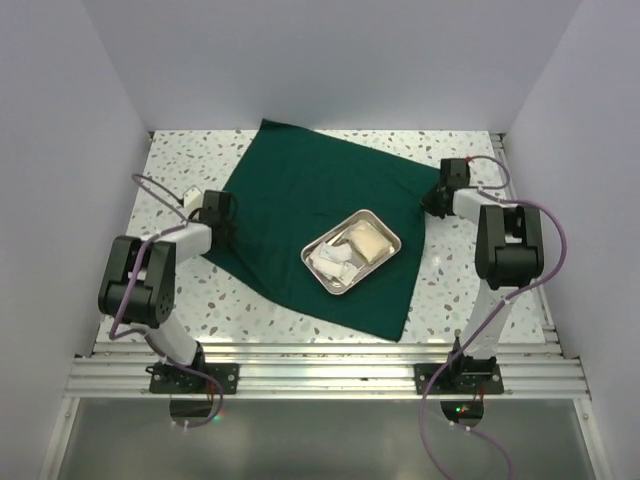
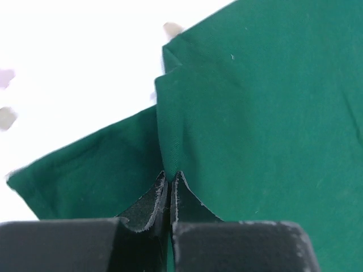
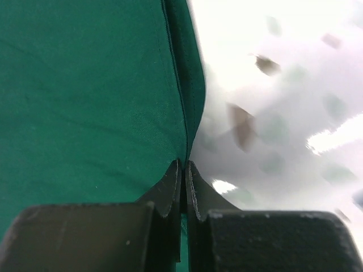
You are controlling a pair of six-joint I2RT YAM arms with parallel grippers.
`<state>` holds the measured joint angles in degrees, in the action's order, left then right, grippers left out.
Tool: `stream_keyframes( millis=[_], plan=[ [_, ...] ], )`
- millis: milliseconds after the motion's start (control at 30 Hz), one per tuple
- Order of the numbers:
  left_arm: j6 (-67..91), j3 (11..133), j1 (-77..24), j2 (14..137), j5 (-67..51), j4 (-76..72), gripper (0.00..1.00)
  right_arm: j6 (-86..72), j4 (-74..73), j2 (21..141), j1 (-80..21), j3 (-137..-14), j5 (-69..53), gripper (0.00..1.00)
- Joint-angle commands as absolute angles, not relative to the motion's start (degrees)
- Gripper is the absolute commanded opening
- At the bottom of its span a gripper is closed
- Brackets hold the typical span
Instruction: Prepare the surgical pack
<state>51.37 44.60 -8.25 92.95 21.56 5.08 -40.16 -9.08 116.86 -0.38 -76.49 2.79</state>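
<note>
The surgical pack lies spread out: a dark green cloth lies flat on the speckled table, one corner pointing to the back. On its front half stands a shiny steel tray holding white gauze pads. My left gripper is at the cloth's left corner. In the left wrist view it is shut on a raised fold of the green cloth. My right gripper is at the cloth's right corner. Seen from the right wrist, it is shut on the hemmed edge of the cloth.
White walls enclose the table on the left, back and right. An aluminium rail carrying both arm bases runs along the near edge. Purple cables loop beside each arm.
</note>
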Motion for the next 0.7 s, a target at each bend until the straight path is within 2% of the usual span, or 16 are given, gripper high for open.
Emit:
stream_keyframes(
  millis=[0,333,467,633,667],
  plan=[
    [49.58,52.54,-7.91,101.14,19.52,7.20,0.00,-45.87,-6.61,109.88,-0.18,-67.61,10.28,0.00],
    [40.70,79.43,-7.82,121.70,23.29,17.21,0.00,-53.08,-2.64,94.49,-2.10,-48.71,13.45,0.00],
    [38.76,90.15,-7.65,127.43,26.45,22.49,0.00,-52.65,-3.07,94.30,-2.37,-49.30,11.87,0.00],
    [37.62,92.64,-6.51,127.54,26.10,24.08,0.00,-50.28,-7.82,94.84,-2.55,-52.03,11.34,0.00],
    [36.92,92.38,-6.42,126.83,25.84,23.65,0.08,-49.75,-7.82,94.31,-2.55,-51.77,11.42,0.00]
  ],
)
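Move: The tray on the green cloth has its middle about 39 cm right and 3 cm back of the left hand, and some 25 cm left and 14 cm back of the right hand, at about fingertip height. In it the gauze pads lie roughly 32 cm right and 6 cm back of the left hand, while the beige pack is about 19 cm left and 11 cm back of the right hand. Both hands already pinch opposite edges of the cloth. The cloth, still pinched at its left and right edges, is swung clockwise over the table by the two hands together. The left hand drags its edge about 17 cm forward, keeping low, its wrist tilting slightly; the right hand pulls its edge some 11 cm back and stops a little sooner, turning slightly clockwise. Both keep their grip. ##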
